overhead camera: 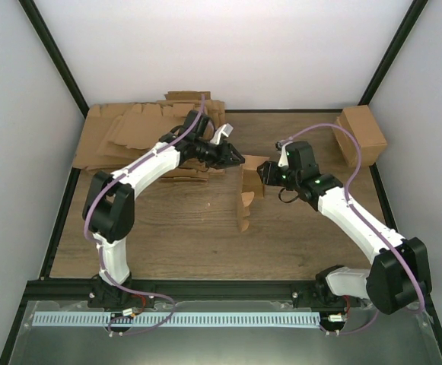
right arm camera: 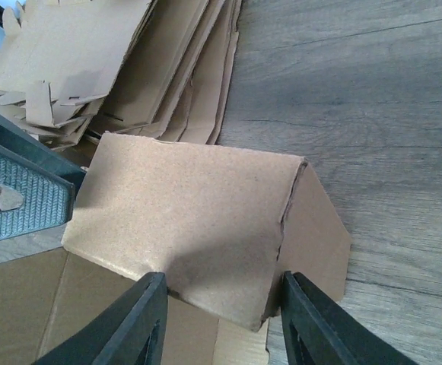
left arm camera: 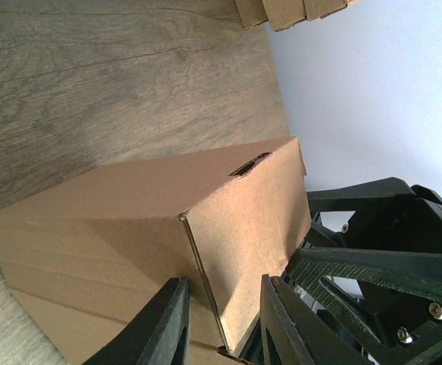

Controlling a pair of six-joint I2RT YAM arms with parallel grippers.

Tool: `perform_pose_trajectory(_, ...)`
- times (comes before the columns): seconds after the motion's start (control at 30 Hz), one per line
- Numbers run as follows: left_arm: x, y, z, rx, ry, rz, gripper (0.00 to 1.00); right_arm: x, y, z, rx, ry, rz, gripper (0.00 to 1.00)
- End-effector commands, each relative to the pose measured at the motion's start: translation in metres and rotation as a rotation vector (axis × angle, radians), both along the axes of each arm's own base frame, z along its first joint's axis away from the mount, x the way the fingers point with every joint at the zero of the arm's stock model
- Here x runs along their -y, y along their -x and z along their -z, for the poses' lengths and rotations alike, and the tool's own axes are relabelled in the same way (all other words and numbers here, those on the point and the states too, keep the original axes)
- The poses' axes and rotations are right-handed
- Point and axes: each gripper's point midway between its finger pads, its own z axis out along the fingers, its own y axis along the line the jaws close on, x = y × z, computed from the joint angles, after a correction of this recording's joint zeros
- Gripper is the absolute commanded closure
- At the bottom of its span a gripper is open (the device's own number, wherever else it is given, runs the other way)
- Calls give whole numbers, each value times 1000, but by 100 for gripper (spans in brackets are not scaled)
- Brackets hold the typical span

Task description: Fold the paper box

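The paper box (overhead camera: 246, 195), a small oblong carton of plain brown cardboard, stands mid-table between both arms. My left gripper (overhead camera: 233, 158) reaches it from the back left. In the left wrist view the gripper (left arm camera: 221, 328) is part shut, its fingers (left arm camera: 163, 327) astride the edge of the box's end panel (left arm camera: 251, 243). My right gripper (overhead camera: 265, 172) comes in from the right. In the right wrist view it (right arm camera: 224, 319) is open, with the box's folded corner (right arm camera: 205, 220) filling the gap between its fingers (right arm camera: 312, 323).
A thick pile of flat cardboard sheets (overhead camera: 137, 133) lies at the back left, close behind the left gripper, and shows in the right wrist view (right arm camera: 129, 61). A blocky brown carton (overhead camera: 361, 133) sits at the back right. Black frame rails (overhead camera: 61, 220) edge the wooden table.
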Motion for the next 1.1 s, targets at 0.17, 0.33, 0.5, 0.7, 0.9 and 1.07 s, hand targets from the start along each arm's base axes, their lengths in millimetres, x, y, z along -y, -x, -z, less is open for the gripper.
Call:
perform_pose_trajectory(0.17,10,0,-2,22,8,30,72,9,-9,-30,124,94,-17,33)
perform_pose_trajectory(0.33,9,-2,-1,27,3,25,72,20,-8,-46,232,243,-81,26)
perform_pose_trajectory(0.5,10,-5,0,31,0,24,72,15,2,-57,335,376,-258,22)
perform_pose_trajectory(0.7,12,-8,1,30,0,28,72,-11,21,-59,545,610,-624,22)
perform_pose_trajectory(0.9,13,-10,-1,31,1,33,72,-3,11,-37,644,912,-778,25)
perform_pose_trajectory(1.07,13,-9,0,27,0,33,72,2,-5,-29,775,1074,-768,27)
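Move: The paper box stands between the hands. Its middle is about 2 cm back, 3 cm left and 7 cm below the right hand, with the panel corner already at those fingertips. From the left hand at its upper far edge, the middle is roughly 5 cm back, 3 cm right and 7 cm below. The open flap reaches towards the robot, its middle some 11 cm back, 5 cm left and 9 cm below the right hand. Upwards by about 4 cm, the right hand clears the box's panel corner as its fingers spread wide, then sinks about 2 cm while still rolling some 75 degrees counter-clockwise about its pointing direction, to straddle the same corner region from a new angle. The left hand keeps its fingers at the box's upper edge and eases about 1 cm right and slightly forward. ##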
